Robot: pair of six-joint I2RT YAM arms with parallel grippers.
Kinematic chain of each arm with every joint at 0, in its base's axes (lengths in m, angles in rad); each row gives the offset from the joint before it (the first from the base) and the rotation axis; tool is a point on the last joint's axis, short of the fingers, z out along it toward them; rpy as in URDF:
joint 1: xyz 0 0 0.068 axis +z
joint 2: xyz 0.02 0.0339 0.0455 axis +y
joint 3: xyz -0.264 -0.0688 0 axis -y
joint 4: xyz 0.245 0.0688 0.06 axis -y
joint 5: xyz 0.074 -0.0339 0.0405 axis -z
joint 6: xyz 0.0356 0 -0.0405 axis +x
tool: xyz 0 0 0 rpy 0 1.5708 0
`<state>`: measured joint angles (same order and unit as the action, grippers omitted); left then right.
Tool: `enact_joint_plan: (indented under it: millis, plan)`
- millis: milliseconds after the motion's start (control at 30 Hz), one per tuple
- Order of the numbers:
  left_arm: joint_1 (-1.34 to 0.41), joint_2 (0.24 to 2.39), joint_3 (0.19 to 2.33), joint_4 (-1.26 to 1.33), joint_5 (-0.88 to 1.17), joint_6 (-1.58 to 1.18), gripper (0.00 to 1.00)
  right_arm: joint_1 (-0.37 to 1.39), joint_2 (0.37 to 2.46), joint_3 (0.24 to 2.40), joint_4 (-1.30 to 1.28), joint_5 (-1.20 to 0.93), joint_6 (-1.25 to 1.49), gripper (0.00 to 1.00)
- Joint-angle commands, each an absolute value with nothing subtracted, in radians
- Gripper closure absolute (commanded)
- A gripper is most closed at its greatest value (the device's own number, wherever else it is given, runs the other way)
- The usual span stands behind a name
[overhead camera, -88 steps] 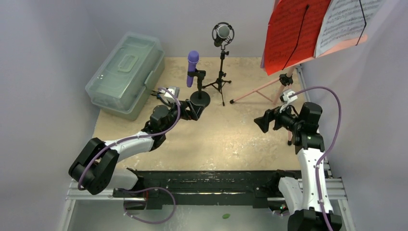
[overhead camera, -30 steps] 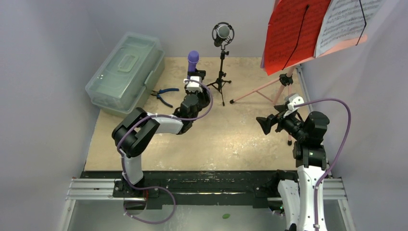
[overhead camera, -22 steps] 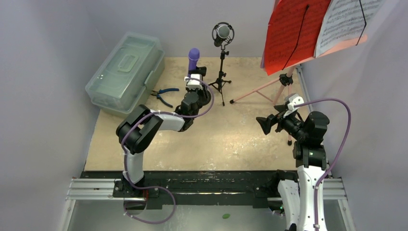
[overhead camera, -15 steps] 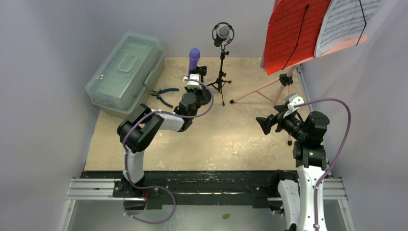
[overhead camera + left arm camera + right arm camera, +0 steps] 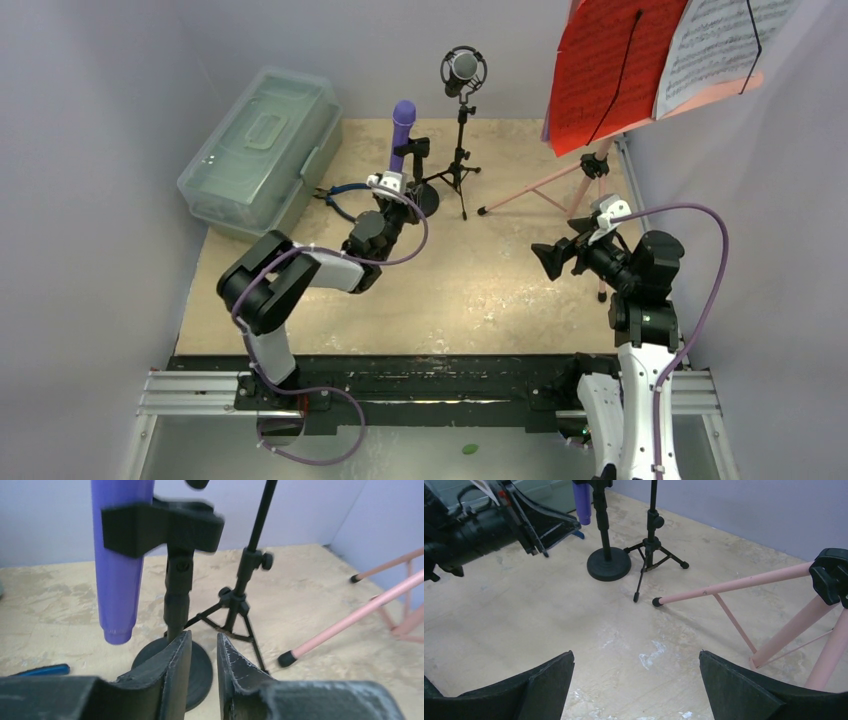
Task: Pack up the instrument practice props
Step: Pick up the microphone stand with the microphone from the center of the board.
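Note:
The purple microphone (image 5: 402, 125) is clipped upright in a black round-base stand (image 5: 426, 198). My left gripper (image 5: 402, 200) is just in front of that stand; in the left wrist view (image 5: 204, 642) its jaws are nearly together and hold nothing, with the stand pole (image 5: 177, 600) just beyond the left fingertip. The black-silver microphone (image 5: 462, 68) stands on its black tripod (image 5: 459, 172). The pink music rack holds a red page (image 5: 610, 70) and a white page (image 5: 715, 45); its pink legs (image 5: 734, 585) are at the right. My right gripper (image 5: 548, 260) is wide open and empty (image 5: 636, 660).
A clear greenish plastic case (image 5: 262, 150) sits shut at the back left. Blue-handled pliers (image 5: 340, 195) lie between the case and the round-base stand. Grey walls close in the left, back and right sides.
My left gripper reached up to the purple microphone's stand, then drew back toward the near left. The right arm has held still over the last second.

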<state>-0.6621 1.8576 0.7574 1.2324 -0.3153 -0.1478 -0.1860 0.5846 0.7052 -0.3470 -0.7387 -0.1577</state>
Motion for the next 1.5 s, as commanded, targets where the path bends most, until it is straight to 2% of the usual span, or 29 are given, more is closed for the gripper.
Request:
enact_joint_plan:
  millis: [0,100,200,267,367,400,467,633,733,1067,1467]
  plan:
    - [-0.655,1.652,0.739,1.139,-0.224,-0.241,0.73,-0.187,0.593,0.716,-0.344,-0.761,-0.165,0.01]
    - [-0.634,1.519,0.754,0.946,-0.178,-0.263,0.60,-0.187,0.592,0.715,-0.344,-0.760,-0.165,0.01]
    - [-0.549,1.432,0.777,0.834,0.050,-0.235,0.47,-0.187,0.593,0.715,-0.345,-0.766,-0.164,0.01]
    - [-0.476,1.414,0.845,0.727,0.186,-0.207,0.46,-0.186,0.594,0.716,-0.344,-0.769,-0.164,0.01]
    - [-0.429,1.428,0.937,0.624,0.283,-0.105,0.44,-0.186,0.595,0.715,-0.345,-0.775,-0.164,0.01]
    - [-0.424,1.438,0.955,0.622,0.306,-0.077,0.40,-0.186,0.596,0.715,-0.346,-0.775,-0.163,0.01]
    - [-0.414,1.473,0.987,0.634,0.351,-0.023,0.36,-0.185,0.595,0.715,-0.345,-0.774,-0.163,0.01]
    - [-0.399,1.580,1.080,0.644,0.415,0.069,0.33,-0.184,0.595,0.715,-0.348,-0.769,-0.164,0.01]
    - [-0.391,1.630,1.143,0.605,0.415,0.089,0.26,-0.184,0.597,0.715,-0.349,-0.768,-0.165,0.01]
    - [-0.388,1.714,1.188,0.690,0.286,0.096,0.27,-0.181,0.602,0.715,-0.350,-0.772,-0.166,0.01]
    - [-0.388,1.803,1.221,0.854,0.315,-0.008,0.28,-0.181,0.606,0.715,-0.349,-0.771,-0.166,0.01]
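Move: From the left hand the purple microphone in its clip stands about 5 cm ahead, 3 cm to the left and 9 cm above; its stand's post is 6 cm ahead, straight in line. The tripod of the round microphone stands roughly 12 cm ahead and 8 cm to the right, the blue pliers 6 cm ahead, 19 cm to the left and 16 cm below. From the right hand the purple microphone lies some 22 cm ahead and 28 cm to the left, about level. Raise the left gripper some 15 cm, backing off the post by 3–4 cm and swinging left as it climbs, and open the nearly shut fingers wide on the way. Then ease it forward again and down about 4 cm, turning it roughly 20 degrees clockwise and rolling its left side up, until the open fingers straddle the microphone body at the clip; don't close yet. ##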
